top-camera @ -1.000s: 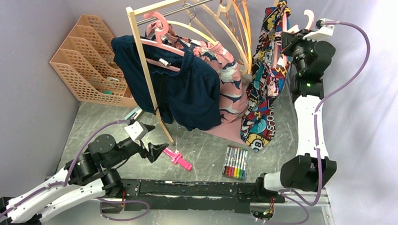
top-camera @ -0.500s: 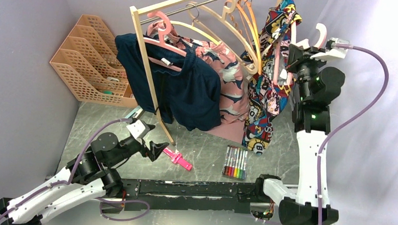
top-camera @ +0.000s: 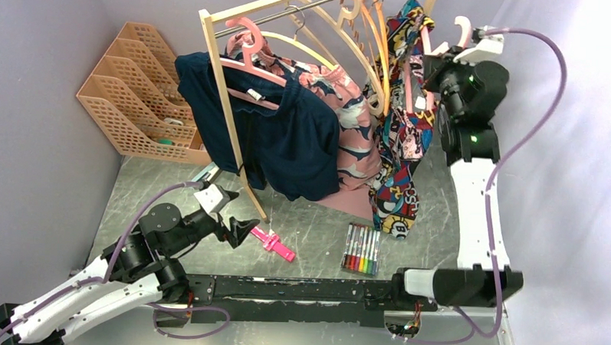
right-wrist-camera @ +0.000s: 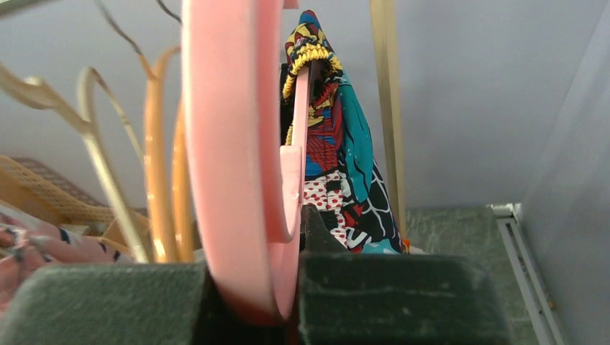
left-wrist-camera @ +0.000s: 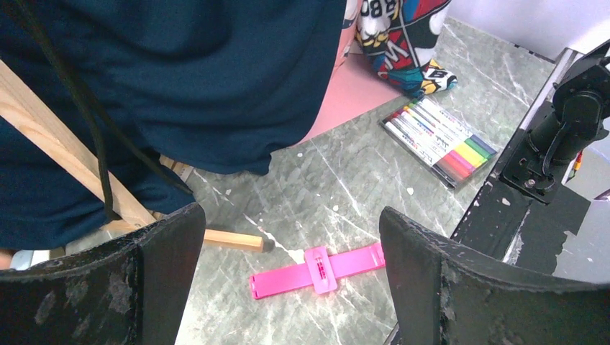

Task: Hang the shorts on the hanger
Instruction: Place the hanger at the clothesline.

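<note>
The comic-print shorts [top-camera: 400,133] hang draped over the pale-pink hanger [top-camera: 407,84] at the right end of the clothes rack, their lower hem near the table. My right gripper [top-camera: 443,61] is raised high and shut on the hanger just below its hook. In the right wrist view the hanger [right-wrist-camera: 230,144] fills the middle, clamped in the right gripper [right-wrist-camera: 288,287], with the shorts [right-wrist-camera: 338,165] behind it. My left gripper [top-camera: 243,233] rests low at the near left. It is open, nothing between its fingers, and the left gripper [left-wrist-camera: 291,215] hovers over a pink clip [left-wrist-camera: 316,269].
A wooden rack [top-camera: 221,85] carries a navy garment [top-camera: 273,133], a pink patterned garment [top-camera: 350,136] and cream and orange hangers [top-camera: 368,37]. A marker pack [top-camera: 361,250] and the pink clip [top-camera: 273,244] lie on the table. A tan file organiser [top-camera: 136,90] stands at the far left.
The right arm shifted the hanger with the shorts slightly to the right, then back left toward the rack's hangers. The left arm has not moved.
</note>
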Robot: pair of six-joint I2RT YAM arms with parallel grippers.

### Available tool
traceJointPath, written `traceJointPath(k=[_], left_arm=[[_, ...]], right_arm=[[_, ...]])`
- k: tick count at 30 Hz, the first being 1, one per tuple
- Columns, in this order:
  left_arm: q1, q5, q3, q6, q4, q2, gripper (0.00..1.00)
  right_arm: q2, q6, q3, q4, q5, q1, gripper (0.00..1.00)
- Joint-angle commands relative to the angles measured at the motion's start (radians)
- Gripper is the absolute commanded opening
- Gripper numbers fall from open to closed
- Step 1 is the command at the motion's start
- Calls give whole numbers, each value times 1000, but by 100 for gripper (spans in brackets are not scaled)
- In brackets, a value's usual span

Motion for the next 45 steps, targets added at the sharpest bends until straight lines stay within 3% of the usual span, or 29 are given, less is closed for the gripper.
traceJointPath(k=[1, 14, 24, 37, 45], left_arm=[[7, -13, 0, -3, 7, -28, 94], [10, -237, 8, -32, -40, -123, 96], [12, -232, 13, -29, -39, -105, 95], [33, -221, 16, -24, -34, -83, 95], [45, -237, 14, -30, -37, -92, 96]], right_arm=[[107, 8, 70, 35, -39, 0, 0], [259, 131, 119, 215, -257, -72, 0], [390, 160, 369, 199, -272, -75, 0], [372, 316, 146, 492, -232, -76, 0], [509, 401, 330, 482, -279, -78, 0]])
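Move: The right hand holds the pink hanger carrying the patterned shorts. The free stretch of the clothesline lies about 20 cm ahead, some 8 cm left and 15 cm above it. The orange hangers are roughly 14 cm ahead, 16 cm left and 5 cm up; the right post is some 20 cm ahead and 3 cm right, level with the hand. From the left hand, that clothesline stretch is about 45 cm ahead, 45 cm right and 40 cm up. Forward towards the clothesline, some 13 cm in all, goes the right hand, keeping its grip on the pink hanger; it sinks about 6 cm first, climbs back, then dips slightly again while turning counter-clockwise and rolling its left side up, each about 15 degrees. The empty left hand shifts some 4 cm left and a little forward, turning counter-clockwise, fingers staying open. ##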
